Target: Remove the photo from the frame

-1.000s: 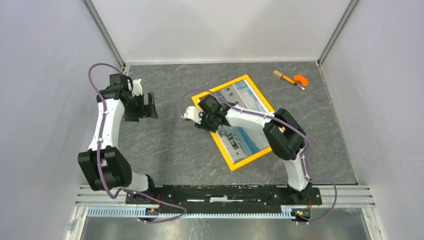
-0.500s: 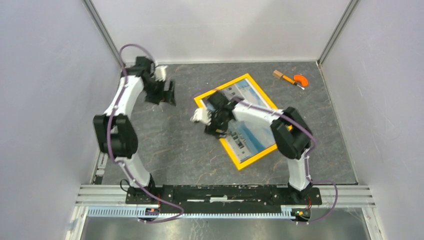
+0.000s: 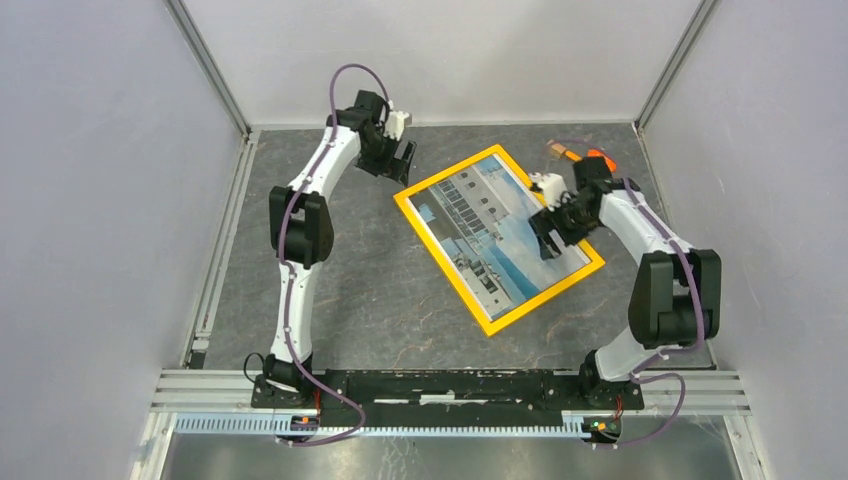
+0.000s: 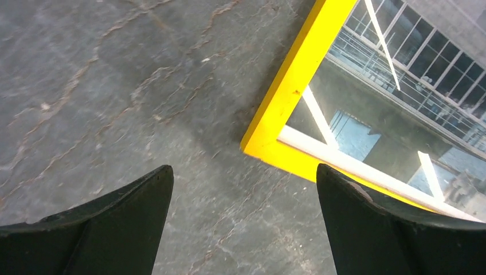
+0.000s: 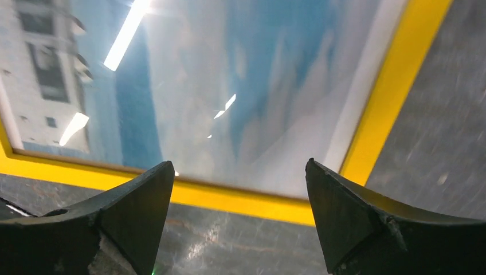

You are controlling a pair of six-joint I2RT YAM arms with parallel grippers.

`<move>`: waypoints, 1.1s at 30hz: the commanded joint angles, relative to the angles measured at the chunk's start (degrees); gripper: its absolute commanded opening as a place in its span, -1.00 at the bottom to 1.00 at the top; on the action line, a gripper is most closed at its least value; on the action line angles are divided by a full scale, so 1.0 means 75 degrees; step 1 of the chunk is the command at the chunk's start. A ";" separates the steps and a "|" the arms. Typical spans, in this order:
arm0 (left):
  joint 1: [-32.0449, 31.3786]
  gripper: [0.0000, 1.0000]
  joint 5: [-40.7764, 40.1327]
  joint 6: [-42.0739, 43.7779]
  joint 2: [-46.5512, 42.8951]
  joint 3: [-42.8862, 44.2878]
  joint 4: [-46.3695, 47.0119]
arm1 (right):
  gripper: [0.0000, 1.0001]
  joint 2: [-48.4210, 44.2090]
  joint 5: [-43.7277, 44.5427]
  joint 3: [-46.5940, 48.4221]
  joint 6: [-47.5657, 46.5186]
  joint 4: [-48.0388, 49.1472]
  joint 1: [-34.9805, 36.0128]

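Note:
The frame lies face up on the grey table, turned at an angle, its yellow border showing all round. Behind its glass sits the photo of a white building and blue sky. My left gripper hangs open just beyond the frame's far left corner; in the left wrist view that corner of the frame lies a little ahead of the gripper. My right gripper stands open over the right part of the frame. In the right wrist view the gripper spans the frame's yellow border, with the photo beyond.
An orange-handled tool with a small wooden block lies at the back right, just behind my right arm. Pale walls close in the table on the left, back and right.
The right gripper has let go, opened and crossed from the frame's left side to its right edge. The left arm swung from the table's left to the frame's far corner. The frame shifted slightly right.

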 commanded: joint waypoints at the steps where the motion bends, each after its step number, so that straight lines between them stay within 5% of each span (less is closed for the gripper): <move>1: -0.0366 1.00 -0.0307 0.0227 0.0389 0.0452 0.0288 | 0.83 -0.0508 -0.0164 -0.0722 0.0264 -0.0323 -0.1291; 8: -0.0721 1.00 -0.0217 0.0322 0.0900 0.0672 0.0556 | 0.83 -0.0596 -0.0364 -0.1909 0.0244 -0.0312 -0.2712; 17: -0.0983 0.98 -0.0068 0.0653 0.1018 0.0210 0.0258 | 0.82 0.0263 -0.1092 -0.1902 0.0477 0.0186 -0.2818; 33: -0.0837 0.26 0.0229 0.1134 -0.2618 -0.5610 0.1036 | 0.82 0.2560 -0.1380 0.0882 0.0946 0.1054 -0.1001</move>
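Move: The frame's left corner lies almost under the left hand, about 2 cm back, 1 cm to its right and 7 below; the frame's far corner is some 9 cm ahead and 22 to the right, the photo's middle about 12 back and 20 right. From the right hand, the frame's right corner is roughly 3 cm back, 11 right and 6 below, the orange tool some 20 ahead and 9 right. Down some 7 cm and to the right, the left hand settles over the frame's left corner, then narrows its fingers by about a third around it and drags it back and leftward by about 10 cm. The right hand sweeps back, right and down outside the near right rail, turning clockwise, then with open fingers pushes that rail's corner end forward and slightly left. ##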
